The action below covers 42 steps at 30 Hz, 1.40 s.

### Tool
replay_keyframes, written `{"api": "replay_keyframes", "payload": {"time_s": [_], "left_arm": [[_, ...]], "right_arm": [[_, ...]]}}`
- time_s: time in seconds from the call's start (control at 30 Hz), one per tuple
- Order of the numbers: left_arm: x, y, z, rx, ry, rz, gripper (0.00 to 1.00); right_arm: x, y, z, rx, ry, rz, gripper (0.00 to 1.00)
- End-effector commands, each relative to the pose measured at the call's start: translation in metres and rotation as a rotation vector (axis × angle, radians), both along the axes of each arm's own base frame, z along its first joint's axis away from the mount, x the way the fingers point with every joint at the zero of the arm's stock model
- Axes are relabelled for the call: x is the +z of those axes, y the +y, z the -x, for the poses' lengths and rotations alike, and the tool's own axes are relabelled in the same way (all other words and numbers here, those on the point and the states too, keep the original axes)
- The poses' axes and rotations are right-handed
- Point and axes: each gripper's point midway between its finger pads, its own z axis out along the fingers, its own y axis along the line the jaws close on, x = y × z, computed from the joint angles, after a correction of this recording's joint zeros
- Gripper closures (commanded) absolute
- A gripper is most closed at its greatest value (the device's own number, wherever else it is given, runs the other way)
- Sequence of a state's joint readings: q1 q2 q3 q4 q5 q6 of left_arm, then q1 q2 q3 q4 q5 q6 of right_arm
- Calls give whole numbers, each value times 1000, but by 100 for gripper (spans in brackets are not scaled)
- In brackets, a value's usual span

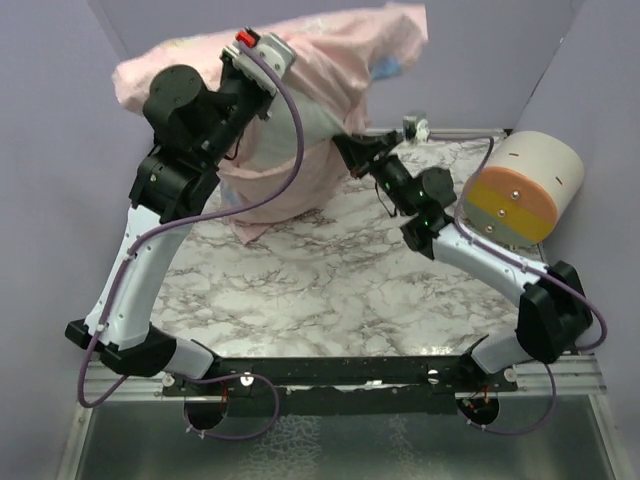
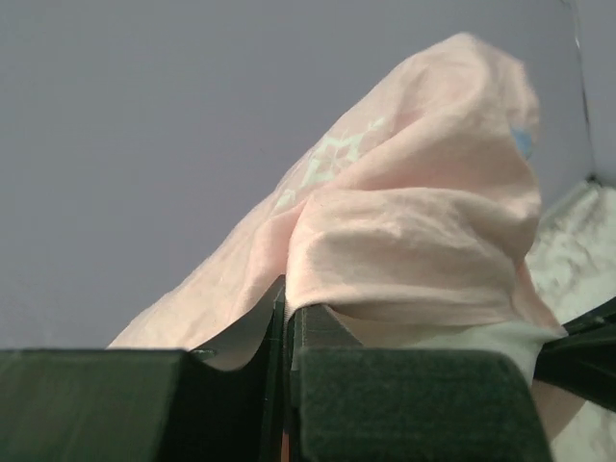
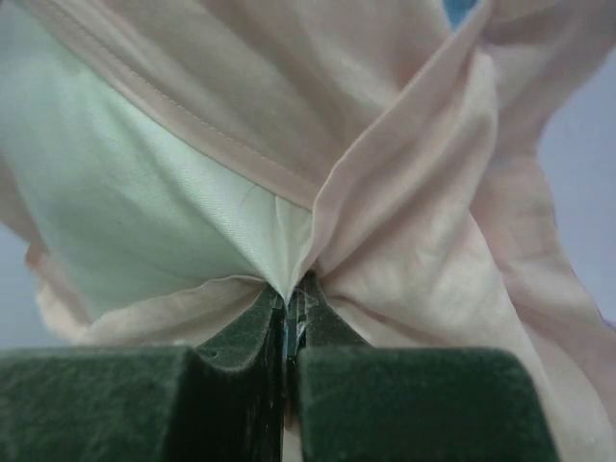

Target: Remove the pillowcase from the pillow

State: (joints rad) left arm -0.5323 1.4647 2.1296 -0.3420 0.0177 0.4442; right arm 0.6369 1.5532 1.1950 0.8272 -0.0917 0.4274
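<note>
The pillowcase (image 1: 300,60), pale pink side out, hangs bunched high at the back, draped over the white pillow (image 1: 318,128). My left gripper (image 1: 252,62) is raised and shut on a fold of the pillowcase (image 2: 414,221); the fabric runs down between its jaws at the left gripper (image 2: 284,306). My right gripper (image 1: 348,150) reaches in from the right, lower down, and is shut on a pinch of the pillow (image 3: 144,192), whose white cloth narrows into the right gripper (image 3: 290,294). Pink pillowcase (image 3: 423,212) folds lie on both sides of that pinch. Most of the pillow is covered.
A cream-and-orange cylinder (image 1: 522,188) lies at the right, close to the right arm. The marbled tabletop (image 1: 330,285) spreads below the hanging cloth. Purple walls (image 1: 60,120) close in the back and sides.
</note>
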Motion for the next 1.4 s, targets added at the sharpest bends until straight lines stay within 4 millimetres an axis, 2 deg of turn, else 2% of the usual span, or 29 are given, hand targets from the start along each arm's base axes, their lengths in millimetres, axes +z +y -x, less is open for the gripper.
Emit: {"api": "replay_keyframes", "payload": {"time_s": [0.0,0.1,0.17,0.2,0.3,0.33,0.4,0.47,0.53,0.7,0.77,0.83,0.9,1.0,1.2,1.37], "left_arm": [[-75,-8,7,-49,201,-44,100],[-127,-13,4,-55,345,-91,100],[-145,-17,1,-59,403,-112,100],[-148,-18,0,-62,419,-109,100],[-148,-23,-1,-79,435,-100,100],[-148,-25,-1,-85,442,-102,100],[-149,-28,-2,-97,457,-106,100],[-153,-30,-1,-112,474,-117,100],[-156,-34,0,-129,491,-119,100],[-154,-43,-2,-158,512,-109,100],[-153,-45,-3,-164,513,-108,100],[-150,-45,-3,-167,506,-106,100],[-149,-45,-2,-171,507,-107,100],[-149,-46,2,-186,515,-116,100],[-151,-48,12,-225,536,-138,100],[-154,-49,19,-254,551,-156,100]], "right_arm": [[-57,-21,51,32,20,92,99],[-107,-38,61,-7,160,179,98],[-124,-49,67,-30,201,208,94],[-127,-53,69,-42,214,220,87],[-118,-65,72,-85,241,245,42],[-110,-70,74,-98,238,250,32],[-89,-79,80,-123,226,250,24],[-70,-88,92,-126,185,238,20],[-50,-86,107,-93,98,255,17],[-19,-49,139,-27,-88,392,8],[-11,-29,147,18,-145,441,8],[-11,-8,149,70,-177,504,8],[-16,8,145,90,-193,559,7],[-21,21,129,57,-221,610,4],[-22,40,102,-10,-310,722,1],[-16,44,89,-83,-413,779,1]]}}
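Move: Both hands already pinch the mouth of the pillowcase, held high in the air. From the right hand, the pillow's bare part lies some 6 cm ahead and 8 cm left, about level with it; the bunched bulk of the pillowcase hangs farther out, roughly 14 cm ahead, 8 cm left and 5 cm higher. From the left hand, the bare part of the pillow is about level fore and aft, some 6 cm right and 15 cm below. The right hand lets go of the pillowcase, its fingers spreading wide as it drops about 12 cm and pulls back; it then swings up, back and out to the right, rolls left side down some 40 degrees, and comes forward, left and down to set its open fingers around the bare pillow. The left hand keeps its pinch on the pillowcase, sinking quickly about 15 cm, then easing right while tipping down some 30 degrees. ##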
